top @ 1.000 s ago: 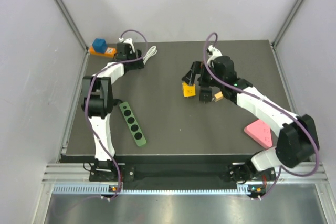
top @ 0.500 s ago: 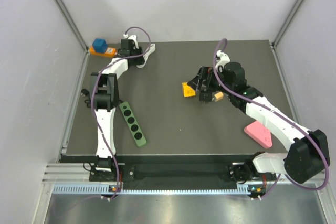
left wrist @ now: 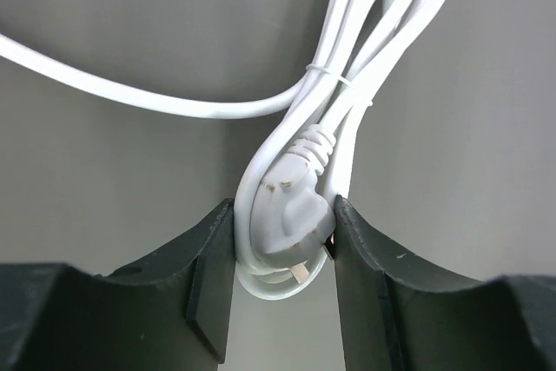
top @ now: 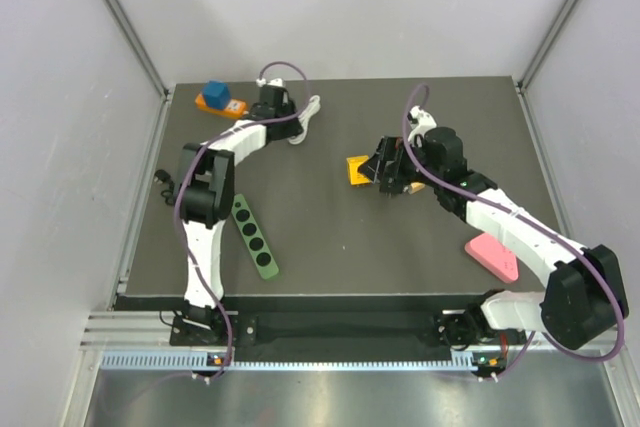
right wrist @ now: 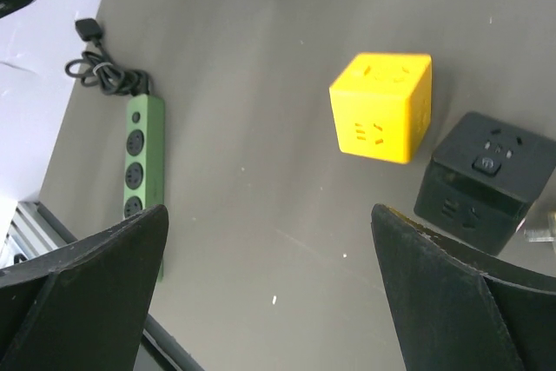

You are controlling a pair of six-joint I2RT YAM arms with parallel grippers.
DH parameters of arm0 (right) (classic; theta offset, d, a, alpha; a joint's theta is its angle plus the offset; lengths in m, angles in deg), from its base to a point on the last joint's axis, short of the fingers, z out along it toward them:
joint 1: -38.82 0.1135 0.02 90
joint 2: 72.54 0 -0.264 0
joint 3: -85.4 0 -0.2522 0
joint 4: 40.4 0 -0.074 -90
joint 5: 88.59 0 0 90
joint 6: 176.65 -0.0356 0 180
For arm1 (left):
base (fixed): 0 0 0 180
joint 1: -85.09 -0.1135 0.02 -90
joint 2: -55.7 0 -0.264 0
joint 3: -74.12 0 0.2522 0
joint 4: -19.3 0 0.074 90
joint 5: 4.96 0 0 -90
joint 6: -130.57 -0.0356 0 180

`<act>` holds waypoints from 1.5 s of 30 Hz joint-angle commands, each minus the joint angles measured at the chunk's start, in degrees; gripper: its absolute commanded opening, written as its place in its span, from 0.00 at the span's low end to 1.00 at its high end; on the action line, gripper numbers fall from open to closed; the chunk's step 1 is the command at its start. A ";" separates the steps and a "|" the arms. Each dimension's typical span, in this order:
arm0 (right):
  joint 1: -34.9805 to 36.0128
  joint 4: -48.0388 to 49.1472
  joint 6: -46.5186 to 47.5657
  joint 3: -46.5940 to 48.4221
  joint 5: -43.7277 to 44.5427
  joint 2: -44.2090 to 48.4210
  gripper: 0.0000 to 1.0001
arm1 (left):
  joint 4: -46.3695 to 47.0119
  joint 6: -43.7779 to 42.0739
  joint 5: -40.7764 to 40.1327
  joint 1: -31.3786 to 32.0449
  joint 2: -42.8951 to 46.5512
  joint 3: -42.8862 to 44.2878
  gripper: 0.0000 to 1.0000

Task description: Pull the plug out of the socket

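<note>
In the left wrist view, a white plug [left wrist: 291, 202] sits pinched between both fingers of my left gripper [left wrist: 285, 234], which is shut on it. Its metal prongs show bare below the plug body. The plug's tied white cord [left wrist: 382, 23] runs up and one strand trails off left. From above, the left gripper [top: 290, 125] is at the back of the table, right of an orange socket block [top: 232, 105] with a blue cube [top: 213, 91] on it. My right gripper [top: 385, 172] hangs open at mid-table, holding nothing.
A yellow cube socket [right wrist: 382, 106] and a black cube socket [right wrist: 486, 180] lie just beyond the right gripper [right wrist: 269, 223]. A green power strip [top: 252, 237] lies at the front left. A pink flat object [top: 492, 255] is at the front right. Side walls close in the table.
The left gripper has closed on the white plug and moved right along the back. The orange block with its blue cube slid right too. The right arm shifted slightly.
</note>
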 commanded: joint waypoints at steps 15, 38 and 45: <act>-0.37 -3.63 -0.19 -2.84 6.63 12.26 1.00 | 3.24 23.06 -6.25 20.19 -1.21 7.78 0.55; -0.20 -0.64 -0.45 -3.01 2.33 7.08 1.00 | -6.60 -14.65 -5.98 2.54 14.53 1.90 0.96; -0.46 -1.17 -0.01 -3.81 2.42 7.52 1.00 | -5.20 -20.18 -6.76 -0.02 9.96 3.22 0.97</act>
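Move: The left hand already pinches the white plug with its bundled cable; the spot it is taken to, just beyond the yellow cube, lies about 20 cm to the right and 7 cm back. The yellow cube stands about 18 cm right and 11 cm back, the black cube about 27 cm right and 13 cm back, and the blue cube on the orange strip 23 cm left and 10 cm ahead. From the right hand, that spot is some 16 cm ahead, straight on, and 17 cm lower. Keeping its pinch on the white plug, the left hand sweeps about 20 cm right and a little back, low over the table, to the far side of the yellow cube, rolling slightly as the cable draws the orange strip along behind. There its fingers open wide and let go of the plug, and the empty hand rises some 12 cm while swinging about 24 cm left and slightly forward, sinking a few centimetres at the end as it comes over the shifted blue cube with fingers still open. ##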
